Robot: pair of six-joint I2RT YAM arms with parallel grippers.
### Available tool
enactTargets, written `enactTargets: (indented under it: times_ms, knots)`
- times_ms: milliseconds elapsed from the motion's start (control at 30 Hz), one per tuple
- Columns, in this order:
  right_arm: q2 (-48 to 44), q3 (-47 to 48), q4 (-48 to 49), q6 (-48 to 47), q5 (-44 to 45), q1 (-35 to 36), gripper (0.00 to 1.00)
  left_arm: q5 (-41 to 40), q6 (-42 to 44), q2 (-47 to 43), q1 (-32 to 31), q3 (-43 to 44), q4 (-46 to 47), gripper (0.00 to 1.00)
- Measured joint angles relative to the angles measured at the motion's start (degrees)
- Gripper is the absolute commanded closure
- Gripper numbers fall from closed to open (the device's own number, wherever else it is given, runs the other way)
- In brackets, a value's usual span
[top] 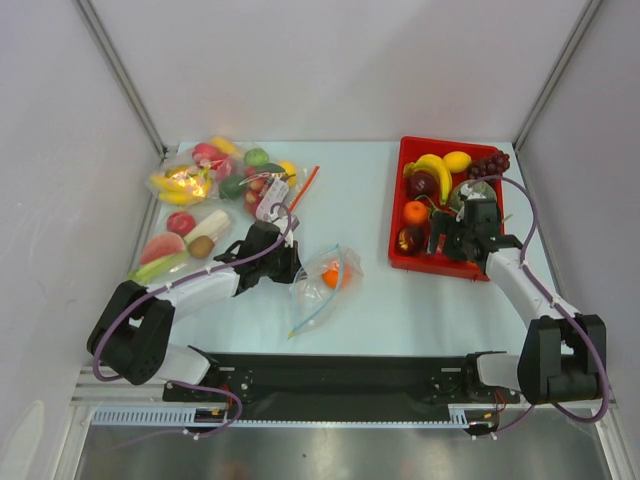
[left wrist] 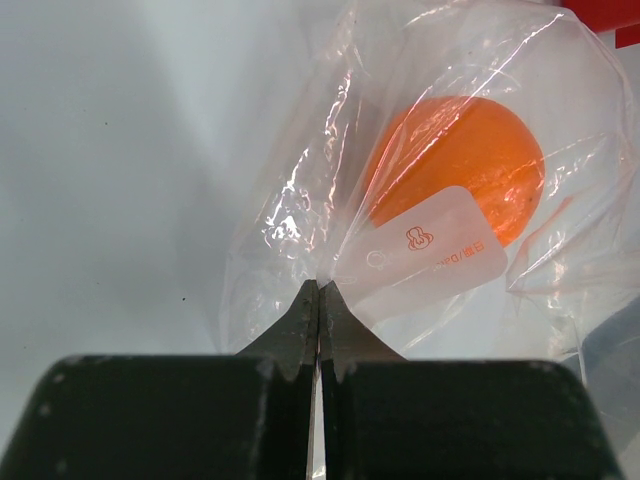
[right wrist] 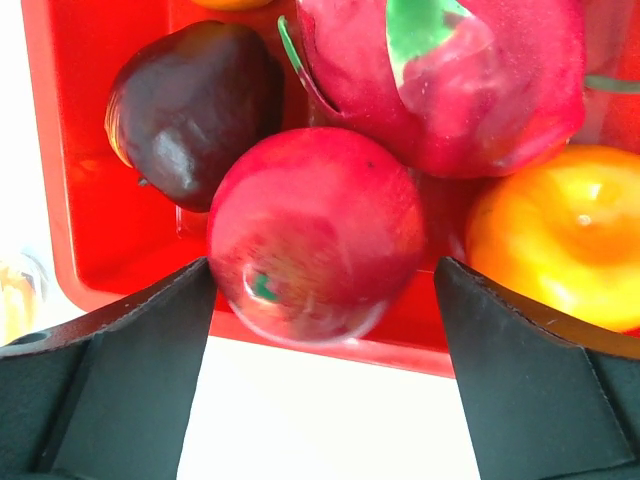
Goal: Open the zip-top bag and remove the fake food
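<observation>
The zip-top bag (top: 322,285) lies crumpled at mid-table, its blue-green strip trailing toward the near edge. One orange fake fruit (top: 332,275) (left wrist: 455,165) shows inside it, behind a white label (left wrist: 420,250). My left gripper (top: 287,262) (left wrist: 318,287) is shut, pinching the bag's (left wrist: 290,210) clear film at its fingertips. My right gripper (top: 446,240) (right wrist: 322,262) hangs open over the near rim of the red tray (top: 399,160) (right wrist: 60,150). A blurred red fruit (right wrist: 315,235) sits between its fingertips without touching them. A dark purple fruit (right wrist: 185,110) and an orange one (right wrist: 565,235) lie beside it.
The red tray also holds a banana (top: 436,170), a lemon (top: 457,160), grapes (top: 490,163) and a pink fruit with green (right wrist: 450,80). At the back left lies a heap of other bagged fruits (top: 215,180). White walls close in both sides.
</observation>
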Motion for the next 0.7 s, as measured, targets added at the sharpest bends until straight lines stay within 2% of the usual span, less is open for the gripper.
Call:
enactTargets:
  times_ms: [100,367,567,667,700]
  knots:
    - [-0.6,0.3,-1.1,0.0,0.6,0.0,0.0,0.0,0.0,0.0,0.0,0.0,0.0,1.0]
    - [-2.8,1.7,-4.5,0.0,3.2,0.0,0.0,0.2,0.0,-0.1,0.0,0.0,0.0,1.0]
    - [-9.1,5.7,-8.1,-0.4,6.3,0.6,0.01,0.3,0.1,-0.7,0.0,0.0,-0.3,1.0]
    - [-12.7,8.4,-9.0,-0.8,6.6,2.3,0.04,0.3,0.1,-0.9,0.1,0.0,-0.3,1.0]
    - [-13.9,9.2,-9.2,-0.9,6.3,3.2,0.09,0.3,0.1,-1.0,0.1,0.0,-0.3,0.99]
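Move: The pomegranate, already let go in the tray, lies right between the right hand's open fingers, its middle about 2 cm below them. From that hand the dark fruit is some 5 cm left and 3 ahead, the dragon fruit 4 right and 5 ahead, the persimmon 9 right and 1 back. The orange in the bag, still to be fetched, lies about 22 cm left, 6 back and 4 lower; from the left hand, about 8 cm right, level ahead and 2 lower. The pomegranate is left behind as the right hand, fingers staying wide open, rises clear of the tray by about 11 cm, slowly with a slight drift right and then fast and nearly straight up, the fingertips tilting up some 15 degrees towards the end. The left hand stays put, its shut fingers still pinching the bag. ##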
